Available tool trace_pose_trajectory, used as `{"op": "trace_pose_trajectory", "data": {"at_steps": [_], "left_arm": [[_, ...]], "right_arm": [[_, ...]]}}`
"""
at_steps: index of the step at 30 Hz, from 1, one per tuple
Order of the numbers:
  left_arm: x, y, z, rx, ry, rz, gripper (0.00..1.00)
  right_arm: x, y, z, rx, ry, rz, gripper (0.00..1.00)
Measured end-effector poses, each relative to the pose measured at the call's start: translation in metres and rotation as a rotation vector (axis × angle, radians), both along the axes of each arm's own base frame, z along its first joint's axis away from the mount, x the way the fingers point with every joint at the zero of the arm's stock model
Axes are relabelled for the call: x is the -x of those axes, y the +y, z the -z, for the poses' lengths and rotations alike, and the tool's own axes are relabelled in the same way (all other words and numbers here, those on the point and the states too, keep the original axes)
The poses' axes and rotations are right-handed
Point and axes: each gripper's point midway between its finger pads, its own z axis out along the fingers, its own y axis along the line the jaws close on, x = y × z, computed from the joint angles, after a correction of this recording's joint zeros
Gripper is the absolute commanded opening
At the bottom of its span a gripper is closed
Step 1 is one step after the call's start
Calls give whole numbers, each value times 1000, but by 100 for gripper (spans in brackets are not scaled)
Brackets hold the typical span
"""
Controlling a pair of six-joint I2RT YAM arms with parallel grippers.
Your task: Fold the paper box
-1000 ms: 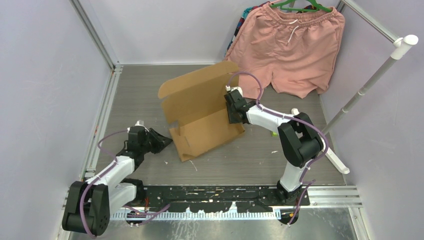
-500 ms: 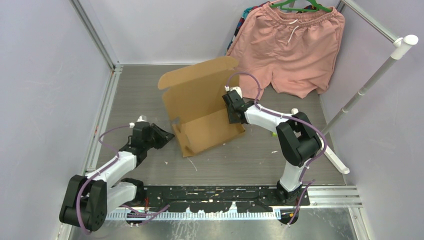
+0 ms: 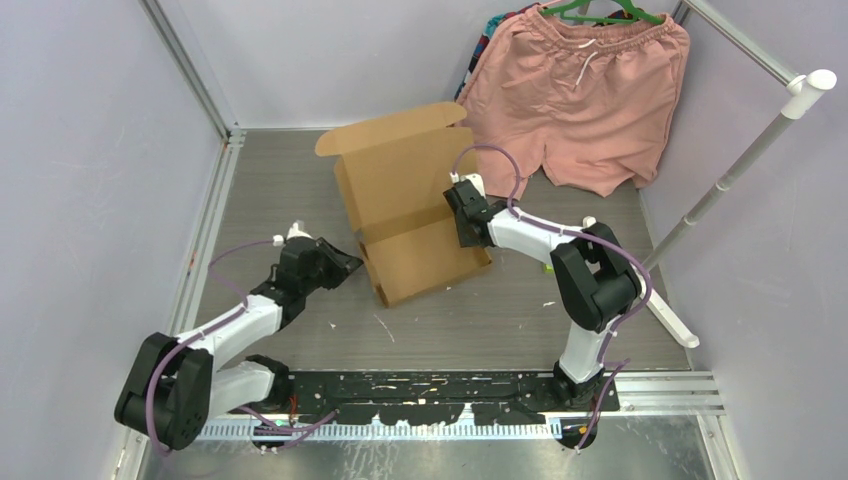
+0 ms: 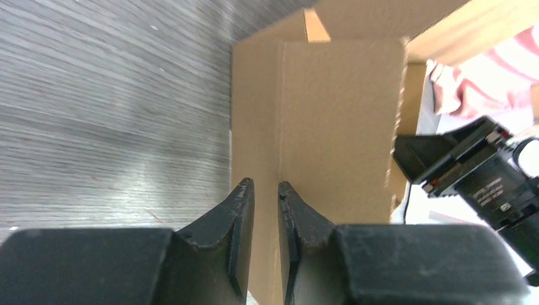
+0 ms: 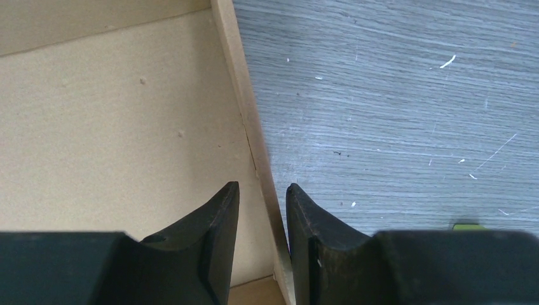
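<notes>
The paper box (image 3: 410,200) is brown cardboard, half formed in the middle of the table, with its back panel and lid flap standing up. My left gripper (image 3: 349,266) is at the box's left side wall, its jaws a narrow gap apart with nothing between them; the left wrist view shows the fingertips (image 4: 245,187) right against the cardboard (image 4: 337,114). My right gripper (image 3: 464,236) straddles the box's right side wall. The wall's edge (image 5: 251,136) runs between its fingers (image 5: 222,203), which are part open.
Pink shorts (image 3: 580,90) hang on a green hanger at the back right, just behind the box. A white rack pole (image 3: 740,170) slants down the right side. A metal frame rail (image 3: 205,230) borders the table on the left.
My left arm has swung right, up to the box's left side. That side of the box has shifted right and its back panel stands straighter. The right gripper has barely moved.
</notes>
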Motion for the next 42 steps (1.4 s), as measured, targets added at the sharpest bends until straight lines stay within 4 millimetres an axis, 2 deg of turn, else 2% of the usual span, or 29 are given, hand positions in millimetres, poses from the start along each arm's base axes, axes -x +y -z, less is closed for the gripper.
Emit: {"op": "trace_pose_trajectory", "data": {"at_steps": [3, 6, 15, 22, 24, 27, 29, 42], "left_arm": [[3, -15, 0, -1, 5, 45, 22], [7, -20, 8, -17, 27, 63, 22], [8, -28, 18, -46, 53, 79, 22], [8, -30, 16, -82, 49, 96, 22], [10, -28, 12, -97, 46, 104, 28], [9, -27, 1, -108, 21, 112, 46], [8, -27, -5, -117, 7, 113, 52], [5, -26, -8, -121, 2, 105, 53]], "right_arm": [[1, 5, 0, -9, 1, -10, 38], [2, 8, 0, -9, 1, -19, 38], [3, 9, 0, -9, 1, -20, 38], [3, 8, 0, -5, 0, -18, 38], [3, 8, 0, -5, 1, -18, 38], [4, 7, 1, -2, 6, -19, 38], [4, 6, 1, 4, 5, -17, 38], [4, 3, 2, 16, 7, -10, 38]]}}
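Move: The paper box's left wall stands right at the left fingertips, its middle about 2 cm to the right, 1 cm back and 3 cm below. From that hand the box floor is roughly level and 12 cm right, the raised lid panel some 12 cm ahead and 9 cm right. The right hand straddles the right wall, whose middle is about 3 cm ahead, 1 cm left and 1 cm below; the green block is 12 cm right of that hand and 2 cm back. Left hand presses about 3 cm right into the left wall, dips, rises and opens; right hand stays put. ##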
